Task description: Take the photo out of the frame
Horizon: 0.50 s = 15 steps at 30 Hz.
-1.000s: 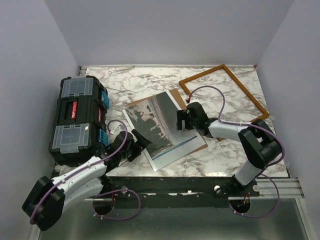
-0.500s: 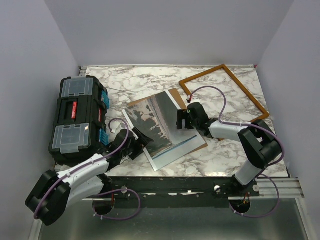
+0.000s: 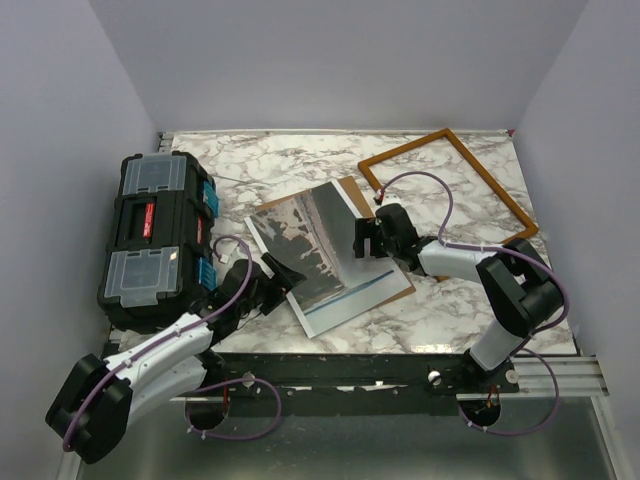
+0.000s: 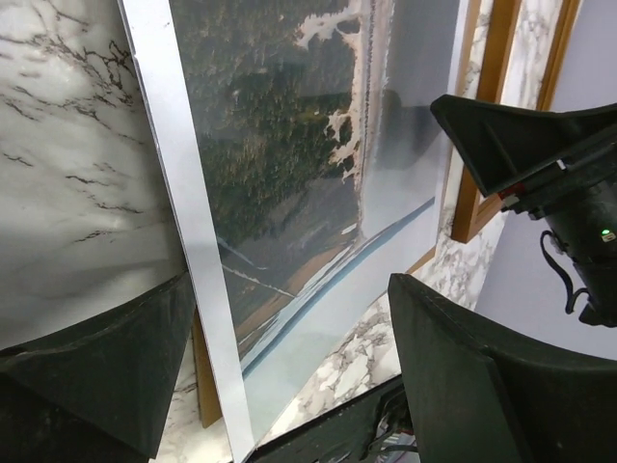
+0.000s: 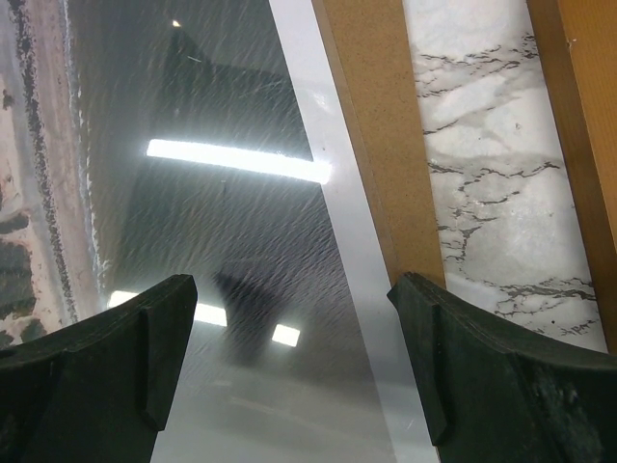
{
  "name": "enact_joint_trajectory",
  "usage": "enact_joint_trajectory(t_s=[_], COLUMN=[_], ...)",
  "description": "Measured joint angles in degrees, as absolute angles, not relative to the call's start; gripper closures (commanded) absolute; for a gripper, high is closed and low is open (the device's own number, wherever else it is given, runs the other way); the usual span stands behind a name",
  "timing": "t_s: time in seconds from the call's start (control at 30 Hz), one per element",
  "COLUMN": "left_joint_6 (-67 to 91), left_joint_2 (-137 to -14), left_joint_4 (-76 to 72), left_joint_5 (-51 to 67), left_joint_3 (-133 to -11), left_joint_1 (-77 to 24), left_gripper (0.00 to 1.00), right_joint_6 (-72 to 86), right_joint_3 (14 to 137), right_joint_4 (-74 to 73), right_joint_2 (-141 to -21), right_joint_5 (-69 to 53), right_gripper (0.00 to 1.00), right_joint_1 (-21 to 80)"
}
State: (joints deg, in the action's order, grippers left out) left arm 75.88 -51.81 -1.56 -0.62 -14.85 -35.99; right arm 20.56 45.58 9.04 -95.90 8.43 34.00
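The photo (image 3: 310, 255) lies in the middle of the table on a brown backing board (image 3: 352, 190). The empty orange-brown frame (image 3: 492, 180) lies apart at the back right. My left gripper (image 3: 272, 280) is at the photo's near left edge, open. In the left wrist view its jaws (image 4: 289, 386) straddle the pale border of the photo (image 4: 289, 174), without pressing on it. My right gripper (image 3: 365, 240) hovers over the photo's right edge, open. In the right wrist view its gripper (image 5: 294, 357) spans the photo (image 5: 193, 193) and the board (image 5: 376, 125).
A black toolbox (image 3: 155, 240) with blue latches stands at the left, close beside my left arm. The marble table (image 3: 290, 160) ends at walls on three sides. The frame (image 5: 578, 96) runs just beyond the board.
My left gripper has edged forward onto the photo's left border and its jaws have narrowed slightly. The photo's near corner has shifted a little. The right arm has not moved.
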Motion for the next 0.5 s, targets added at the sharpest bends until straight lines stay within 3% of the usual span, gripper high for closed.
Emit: enact_joint_trajectory(t_s=[0.27,0.5], left_joint_6=[74.96,73.21], left_joint_2=[-49.91,-50.94], left_joint_4=[-2.37,-3.18], left_joint_5=[-0.64,-0.54], left_joint_3=[-14.61,-14.79], left_joint_1=[-35.9,-35.68], left_gripper=[0.24,0.52], right_joint_6=[20.58,20.51], right_joint_3=[45.78,45.91], right_joint_4=[9.06,9.43], right_joint_2=[-96.12,-96.4], right_joint_5=[7.99,7.99], right_gripper=[0.08,0.09], right_joint_1=[33.78,33.5])
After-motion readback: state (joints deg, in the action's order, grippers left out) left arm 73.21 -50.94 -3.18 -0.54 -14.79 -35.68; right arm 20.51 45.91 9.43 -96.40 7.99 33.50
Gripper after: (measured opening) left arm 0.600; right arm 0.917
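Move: The left hand straddles the photo's near-left edge; the photo's middle is about 6 cm ahead, 6 cm to the right and 3 cm below, and the brown backing board under it is centred roughly 6 cm ahead and 8 cm right. The toolbox stands some 30 cm left and 9 cm ahead of that hand. From the right hand, the photo's middle is about 9 cm left and 4 cm back; the empty frame's is some 18 cm right and 7 cm ahead. With one fingertip at the photo's left margin, the left hand continues upwards about 1 cm, raising that edge off the backing board, then eases down slightly as its wide-open fingers close by roughly a quarter around the margin without shutting on it. The right hand stays in place with its fingers wide open, one fingertip still against the far edge of the photo and backing board. ##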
